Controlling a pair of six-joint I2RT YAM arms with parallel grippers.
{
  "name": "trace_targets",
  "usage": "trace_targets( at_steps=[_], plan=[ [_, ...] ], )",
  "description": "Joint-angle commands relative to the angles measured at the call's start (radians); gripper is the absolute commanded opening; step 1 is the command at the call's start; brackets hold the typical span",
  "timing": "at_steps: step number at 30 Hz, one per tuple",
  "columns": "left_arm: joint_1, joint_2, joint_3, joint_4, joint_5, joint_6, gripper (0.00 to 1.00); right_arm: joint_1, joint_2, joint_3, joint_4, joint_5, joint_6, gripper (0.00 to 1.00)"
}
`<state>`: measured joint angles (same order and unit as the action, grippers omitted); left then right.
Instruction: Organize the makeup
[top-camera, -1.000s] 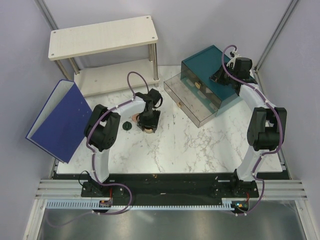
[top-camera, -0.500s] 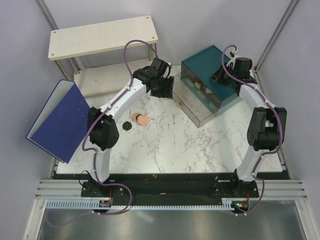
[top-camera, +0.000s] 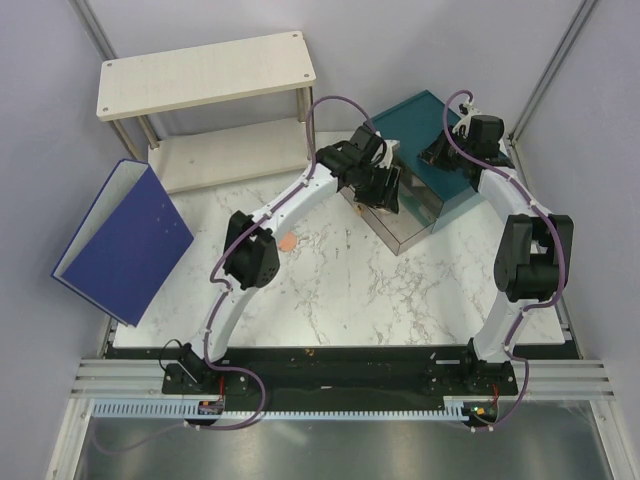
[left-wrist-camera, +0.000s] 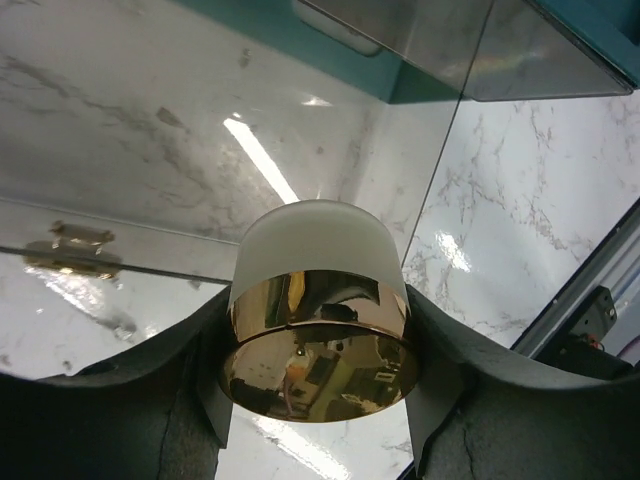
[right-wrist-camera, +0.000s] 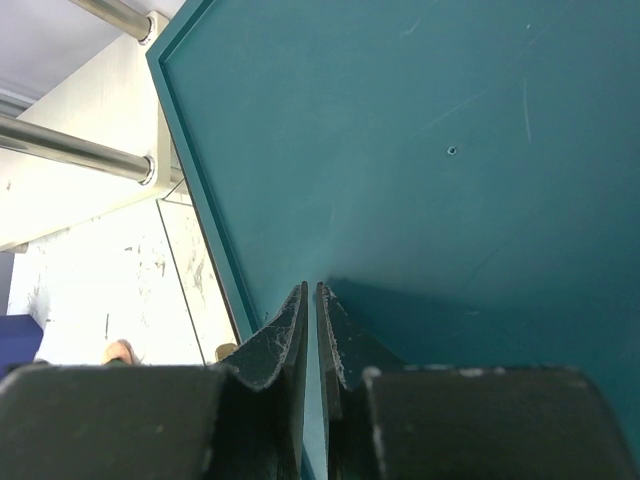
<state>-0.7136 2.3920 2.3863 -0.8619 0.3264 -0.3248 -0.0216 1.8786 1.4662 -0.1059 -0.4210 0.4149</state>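
Observation:
My left gripper (left-wrist-camera: 320, 385) is shut on a gold-rimmed round tin (left-wrist-camera: 318, 345) with a frosted white body, one finger on each side of it. In the top view the left gripper (top-camera: 384, 190) hangs over the open clear drawer (top-camera: 405, 228) of the teal drawer box (top-camera: 408, 125). One peach-pink compact (top-camera: 288, 241) lies on the marble beside the left arm, which hides other makeup there. My right gripper (right-wrist-camera: 311, 312) is shut, empty, with its tips against the teal box top (right-wrist-camera: 450, 150); from above the right gripper (top-camera: 438, 152) sits on the box's right side.
A white two-tier shelf (top-camera: 205, 75) stands at the back left. A blue binder (top-camera: 125, 240) leans at the left table edge. The drawer's clear wall (left-wrist-camera: 455, 170) and gold knob (left-wrist-camera: 75, 245) are close below the tin. Shelf legs (right-wrist-camera: 75, 150) show beside the box.
My left arm has carried the gold-rimmed tin from the table's middle left up and right to above the open drawer. The right arm has not moved.

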Motion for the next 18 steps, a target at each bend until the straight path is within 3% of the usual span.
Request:
trace_targets(
  at_steps=[1, 9, 18],
  plan=[
    [-0.044, -0.004, 0.060, 0.101, 0.091, 0.041, 0.05, 0.015, 0.063, -0.064, -0.192, 0.022, -0.030, 0.15],
    [-0.129, 0.033, 0.062, 0.138, 0.026, 0.128, 0.36, 0.017, 0.062, -0.069, -0.192, 0.021, -0.031, 0.15],
    [-0.130, 0.059, 0.054, 0.138, -0.030, 0.130, 0.41, 0.017, 0.057, -0.075, -0.189, 0.019, -0.031, 0.15]
  ],
)
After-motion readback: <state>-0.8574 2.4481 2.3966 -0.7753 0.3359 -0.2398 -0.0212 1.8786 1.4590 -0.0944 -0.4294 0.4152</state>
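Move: The left hand already holds the gold-lidded cream jar above the open clear drawer. Its goal, the near right end of that drawer, is about 4 cm back, 5 cm to the right and 11 cm below. The drawer handle is roughly 2 cm ahead, 6 cm left and 11 cm below; the teal cabinet's middle is some 9 cm ahead, 14 cm right and 6 cm lower. From the right hand, the drawer's near end is about 15 cm back, 6 cm left and 15 cm below. Rightward and back towards itself, the left hand carries the jar roughly 8 cm along the open drawer to its near right end, staying almost level until it sinks a centimetre or two as it eases to a stop. The wrist swings clockwise by around 10 degrees, and the fingers keep their grip on the jar. ##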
